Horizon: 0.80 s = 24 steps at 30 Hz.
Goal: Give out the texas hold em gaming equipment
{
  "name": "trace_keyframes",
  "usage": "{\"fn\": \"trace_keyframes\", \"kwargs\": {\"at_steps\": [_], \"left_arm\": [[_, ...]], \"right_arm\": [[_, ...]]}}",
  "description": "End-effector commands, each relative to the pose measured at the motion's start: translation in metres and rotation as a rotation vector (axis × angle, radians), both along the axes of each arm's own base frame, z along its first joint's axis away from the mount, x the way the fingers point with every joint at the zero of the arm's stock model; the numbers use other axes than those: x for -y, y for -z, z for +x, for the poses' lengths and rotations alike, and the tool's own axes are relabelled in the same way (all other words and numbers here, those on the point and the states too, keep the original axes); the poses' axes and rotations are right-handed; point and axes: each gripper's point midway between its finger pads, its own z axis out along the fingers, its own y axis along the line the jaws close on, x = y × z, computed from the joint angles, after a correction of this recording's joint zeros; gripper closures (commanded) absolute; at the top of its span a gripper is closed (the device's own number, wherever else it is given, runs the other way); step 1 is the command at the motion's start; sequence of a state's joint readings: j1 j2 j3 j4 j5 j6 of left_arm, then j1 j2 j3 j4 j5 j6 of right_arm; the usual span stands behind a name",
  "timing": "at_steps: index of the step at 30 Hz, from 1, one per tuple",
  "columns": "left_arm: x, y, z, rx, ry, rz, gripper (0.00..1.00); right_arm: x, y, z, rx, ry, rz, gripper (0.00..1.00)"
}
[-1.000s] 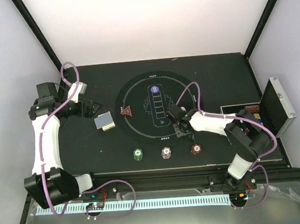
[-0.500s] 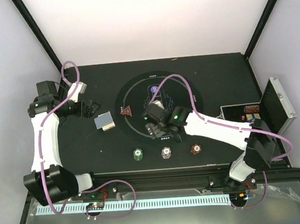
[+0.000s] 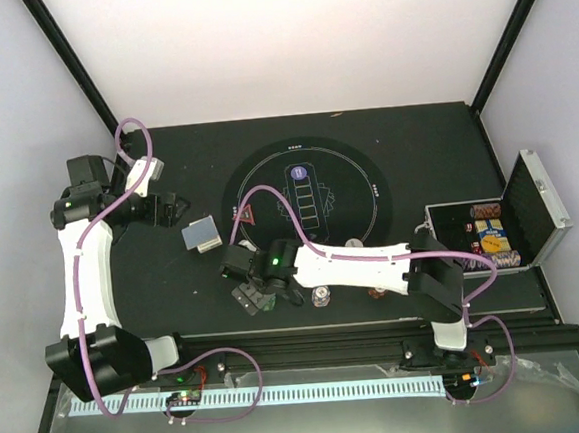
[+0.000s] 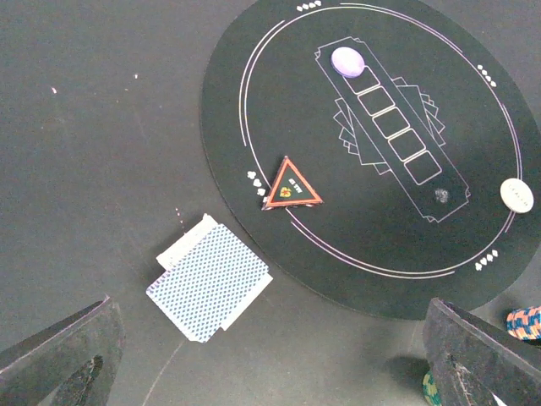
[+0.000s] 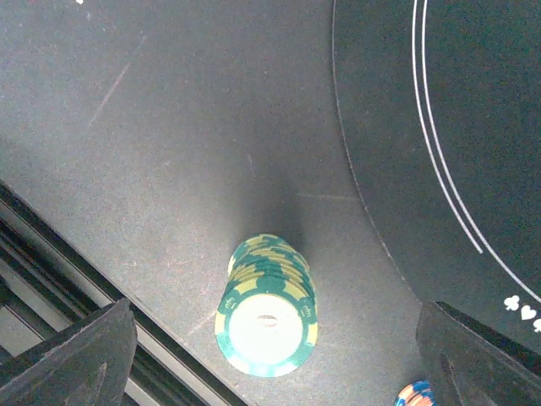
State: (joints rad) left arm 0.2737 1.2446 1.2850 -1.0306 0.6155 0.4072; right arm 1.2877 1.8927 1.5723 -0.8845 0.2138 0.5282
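Observation:
A stack of green striped chips (image 5: 266, 317) stands near the table's front edge. My right gripper (image 5: 270, 364) hovers right over it, open, jaws wide on either side and touching nothing. From above, this gripper (image 3: 261, 294) hides the stack. A white striped stack (image 3: 321, 295) and a red stack (image 3: 378, 292) stand to its right. The blue-backed card deck (image 4: 210, 282) lies left of the round mat (image 4: 372, 144). On the mat lie a red triangle (image 4: 290, 186), a purple disc (image 4: 347, 61) and a white disc (image 4: 516, 194). My left gripper (image 4: 270, 372) hangs open above the deck.
The silver-edged black case (image 3: 534, 202) stands open at the right edge with more chips (image 3: 486, 231) inside. My right arm stretches low across the table's front, over the chip row. The metal rail runs just in front of the green stack.
My right arm swung from the mat's right side to the front left, over the green stack, and its jaws opened wider. A white disc lies where it was. The left arm barely moved.

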Motion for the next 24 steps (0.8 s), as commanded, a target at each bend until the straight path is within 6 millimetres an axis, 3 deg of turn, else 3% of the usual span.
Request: {"fn": "trace_keyframes", "kwargs": {"at_steps": [1,12,24], "left_arm": [[-0.001,-0.008,-0.002,0.027,-0.001,0.009,0.01],[0.006,-0.012,-0.001,0.034,0.018,-0.033,0.01],[0.009,-0.017,-0.003,0.039,0.035,-0.044,0.01]], "right_arm": [[0.002,0.007,-0.009,-0.054,-0.030,-0.004,0.08],[0.010,0.035,-0.020,-0.112,-0.024,-0.021,0.26],[0.001,0.046,-0.015,-0.101,-0.035,-0.027,0.29]]}}
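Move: Just under the right hand, about 2 cm to its right, 1 cm back and 8 cm below, stands the green chip stack. The blue-and-white stack is some 12 cm farther right of it. The triangular sign lies about 20 cm straight ahead of the right hand, the card deck roughly 16 cm ahead and 10 cm left, both about 10 cm down. From the left hand the green stack is some 15 cm back, 19 cm right and 22 cm below. Sinking onto the green chip stack from above, the right hand drops about 4 cm while easing some 2 cm back and a little to the right, its fingertips tilting slightly back. The fingers narrow from nearly wide open to about three quarters, one on either side above the stack, and the descent then all but stops with no touch to be seen. ##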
